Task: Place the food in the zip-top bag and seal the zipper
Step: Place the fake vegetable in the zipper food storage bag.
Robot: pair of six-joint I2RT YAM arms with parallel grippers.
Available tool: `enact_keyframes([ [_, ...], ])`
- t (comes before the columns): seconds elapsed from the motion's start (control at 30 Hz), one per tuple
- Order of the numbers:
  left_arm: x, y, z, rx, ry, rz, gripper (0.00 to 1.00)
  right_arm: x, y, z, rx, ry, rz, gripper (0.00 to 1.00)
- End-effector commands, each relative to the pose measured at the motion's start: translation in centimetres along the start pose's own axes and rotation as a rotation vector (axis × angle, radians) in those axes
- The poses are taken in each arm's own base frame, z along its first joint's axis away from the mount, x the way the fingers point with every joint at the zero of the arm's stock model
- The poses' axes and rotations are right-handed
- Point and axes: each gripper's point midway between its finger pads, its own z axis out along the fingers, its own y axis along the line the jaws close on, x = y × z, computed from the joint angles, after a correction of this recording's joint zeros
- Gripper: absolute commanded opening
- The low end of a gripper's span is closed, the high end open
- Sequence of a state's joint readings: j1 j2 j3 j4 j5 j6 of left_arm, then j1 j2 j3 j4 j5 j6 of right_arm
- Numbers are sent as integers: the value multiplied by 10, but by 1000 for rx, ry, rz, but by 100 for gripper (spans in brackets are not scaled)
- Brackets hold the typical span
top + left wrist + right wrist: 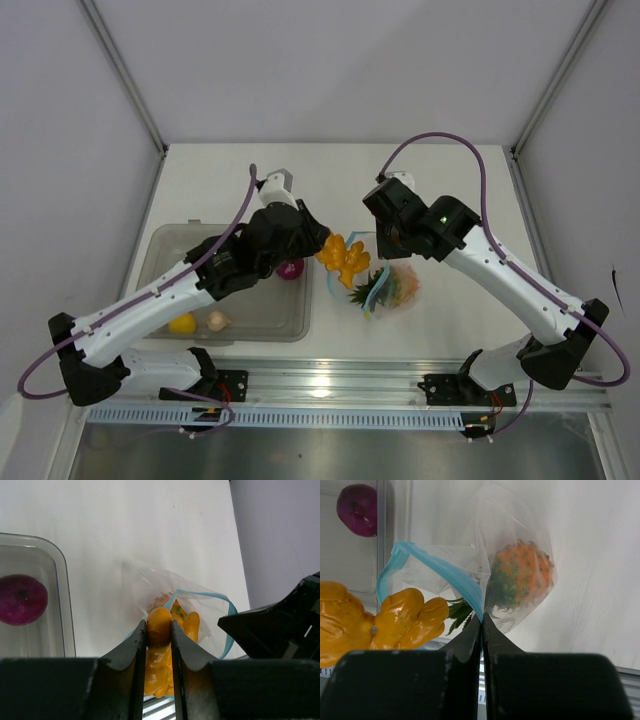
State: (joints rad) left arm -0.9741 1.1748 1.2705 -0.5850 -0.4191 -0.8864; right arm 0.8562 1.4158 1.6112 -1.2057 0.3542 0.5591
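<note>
My left gripper [159,630] is shut on a lumpy orange food piece [160,622], holding it at the open mouth of the zip-top bag [145,580]. From above, that piece [342,258] hangs just left of the bag [398,288]. My right gripper [482,617] is shut on the bag's light-blue zipper [455,577] and holds the mouth up. Inside the bag lies an orange fruit with spiky green leaves [522,572]. A purple onion [290,270], a yellow lemon [182,323] and a pale garlic bulb [216,321] lie in the tub.
The translucent grey tub [165,250] stands on the left of the white table, its right wall close to the bag. The right arm's black wrist [280,625] sits just right of the bag mouth. Grey walls enclose the table.
</note>
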Motion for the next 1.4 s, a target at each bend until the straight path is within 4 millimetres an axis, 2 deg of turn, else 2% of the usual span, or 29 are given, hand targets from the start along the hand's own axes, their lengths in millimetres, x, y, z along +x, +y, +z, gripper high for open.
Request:
enact_keyframes([
  [0.0,-10,-1,7,-34,-95,-59,1,-5,0,-2,9,-32,31,0],
  [0.23,13,-4,24,-60,-85,-36,1,-11,7,-6,-14,-30,40,0],
  [0.43,20,-12,27,-50,-69,-21,1,-14,11,-5,-26,-33,37,0],
  [0.73,36,-23,43,-72,-21,-47,1,-21,18,-3,-36,-36,40,0],
  [0.8,43,-20,48,-112,-6,-74,1,-22,18,-3,-35,-38,42,0],
  [1.1,53,-48,57,-64,73,-144,1,-20,19,-2,-36,-34,46,0],
  [1.37,78,-44,75,-90,124,-153,1,-21,22,-5,-62,-33,49,0],
])
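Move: The left gripper, already holding the orange fake vegetable, has the open bag mouth about 7 cm to its right, 3 cm back and 8 cm below. The right gripper, pinching the rim, is some 12 cm to its right, 5 cm lower and about level fore-and-aft; the purple onion lies 7 cm left, level, some 24 cm down. From the right gripper, the mouth's middle is about 5 cm left, 2 cm back and 4 cm below, the bagged vegetables 5 cm right, 3 cm back and 14 cm below. Keeping its pinch on the orange vegetable, the left hand feeds it past the blue zipper rim into the bag mouth, going about 8 cm right and 6 to 7 cm down, with the fingers tipping down some 10 degrees. The right hand keeps hold of the rim and eases it 1 to 2 cm left to meet the vegetable. ##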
